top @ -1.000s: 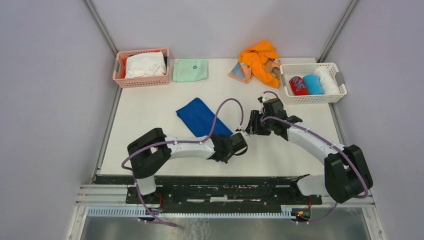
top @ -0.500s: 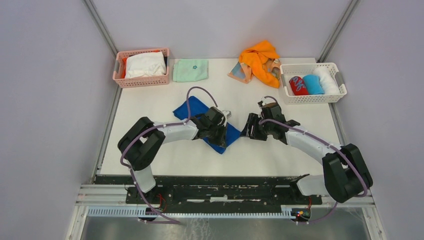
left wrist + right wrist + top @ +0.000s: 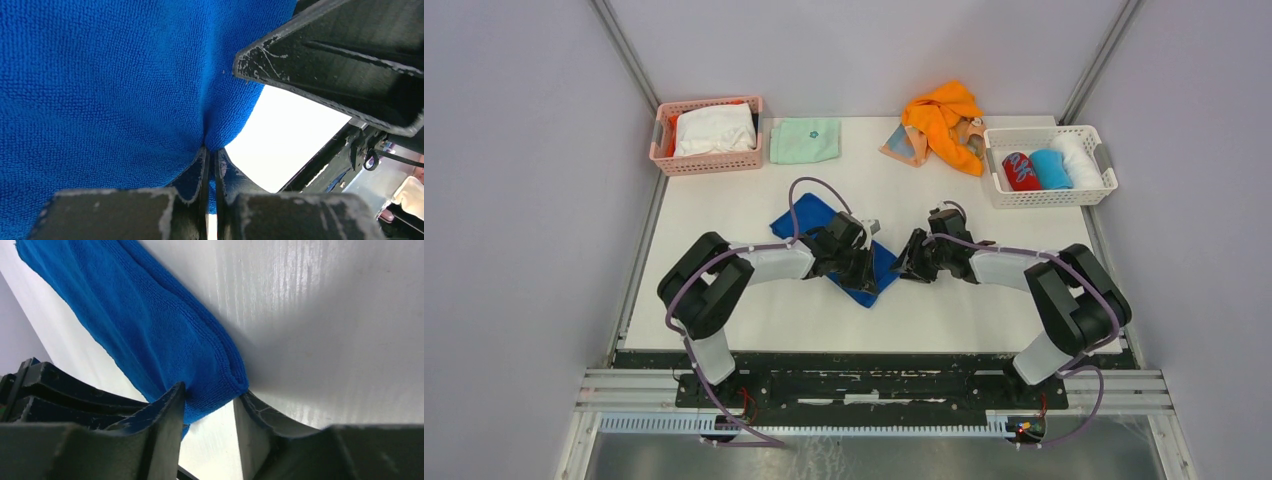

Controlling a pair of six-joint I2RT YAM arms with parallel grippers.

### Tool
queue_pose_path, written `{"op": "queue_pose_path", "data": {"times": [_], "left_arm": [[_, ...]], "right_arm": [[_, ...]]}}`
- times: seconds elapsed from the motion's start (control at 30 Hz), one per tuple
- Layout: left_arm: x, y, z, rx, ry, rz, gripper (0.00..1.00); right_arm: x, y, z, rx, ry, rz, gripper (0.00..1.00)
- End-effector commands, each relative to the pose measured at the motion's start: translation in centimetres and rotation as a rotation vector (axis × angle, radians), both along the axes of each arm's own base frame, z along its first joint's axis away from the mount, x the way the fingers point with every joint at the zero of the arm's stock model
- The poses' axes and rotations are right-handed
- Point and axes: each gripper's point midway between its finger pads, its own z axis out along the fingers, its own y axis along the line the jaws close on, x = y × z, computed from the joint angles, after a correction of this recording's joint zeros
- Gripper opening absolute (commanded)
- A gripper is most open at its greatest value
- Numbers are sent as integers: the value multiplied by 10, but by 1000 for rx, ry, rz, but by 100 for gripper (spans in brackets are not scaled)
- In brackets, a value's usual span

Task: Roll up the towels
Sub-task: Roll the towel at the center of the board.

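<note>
The blue towel (image 3: 807, 221) lies slantwise in the middle of the table, partly under both grippers. My left gripper (image 3: 862, 262) is shut on it, and the left wrist view shows blue cloth (image 3: 100, 90) pinched between the closed fingers of that gripper (image 3: 210, 155). My right gripper (image 3: 908, 262) stands at the towel's right end. The right wrist view shows this gripper (image 3: 210, 397) open, fingers on either side of the towel's folded end (image 3: 150, 330). The orange towel (image 3: 939, 118) is heaped at the back on the peach patterned towel (image 3: 900, 148).
A folded mint-green cloth (image 3: 805, 140) lies at the back. A pink basket (image 3: 709, 165) with white cloth stands at the back left. At the back right, a white basket (image 3: 1049, 197) contains red, light blue and white rolls. Grey walls enclose the table.
My left gripper has moved slightly back, carrying cloth with it. My right gripper has shifted left up to the towel's end.
</note>
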Motion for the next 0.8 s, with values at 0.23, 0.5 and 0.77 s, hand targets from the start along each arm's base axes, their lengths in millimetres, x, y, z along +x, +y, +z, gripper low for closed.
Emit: {"op": "queue_pose_path", "data": {"times": [0.23, 0.5, 0.77], "left_arm": [[-1, 5, 16, 125, -183, 14, 31], [-5, 4, 43, 354, -570, -2, 56], [-4, -1, 48, 511, -807, 10, 58]], "right_arm": [[12, 1, 8, -30, 81, -114, 14], [7, 4, 18, -25, 174, -144, 2], [2, 6, 30, -28, 238, -160, 0]]}}
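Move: The blue towel's right-hand corner lies between the right hand's parted fingers, within 1 cm. The left hand still pinches the near part of the same end fold, right at its pads; the towel's middle is about 9 cm ahead and 6 cm left of the left hand. From the right hand, the orange towel is roughly 35 cm ahead and 12 cm right, the green cloth some 33 cm ahead and 21 cm left. The right fingers shut on the towel's right corner as the left opens, backing off 3 cm and rising. ##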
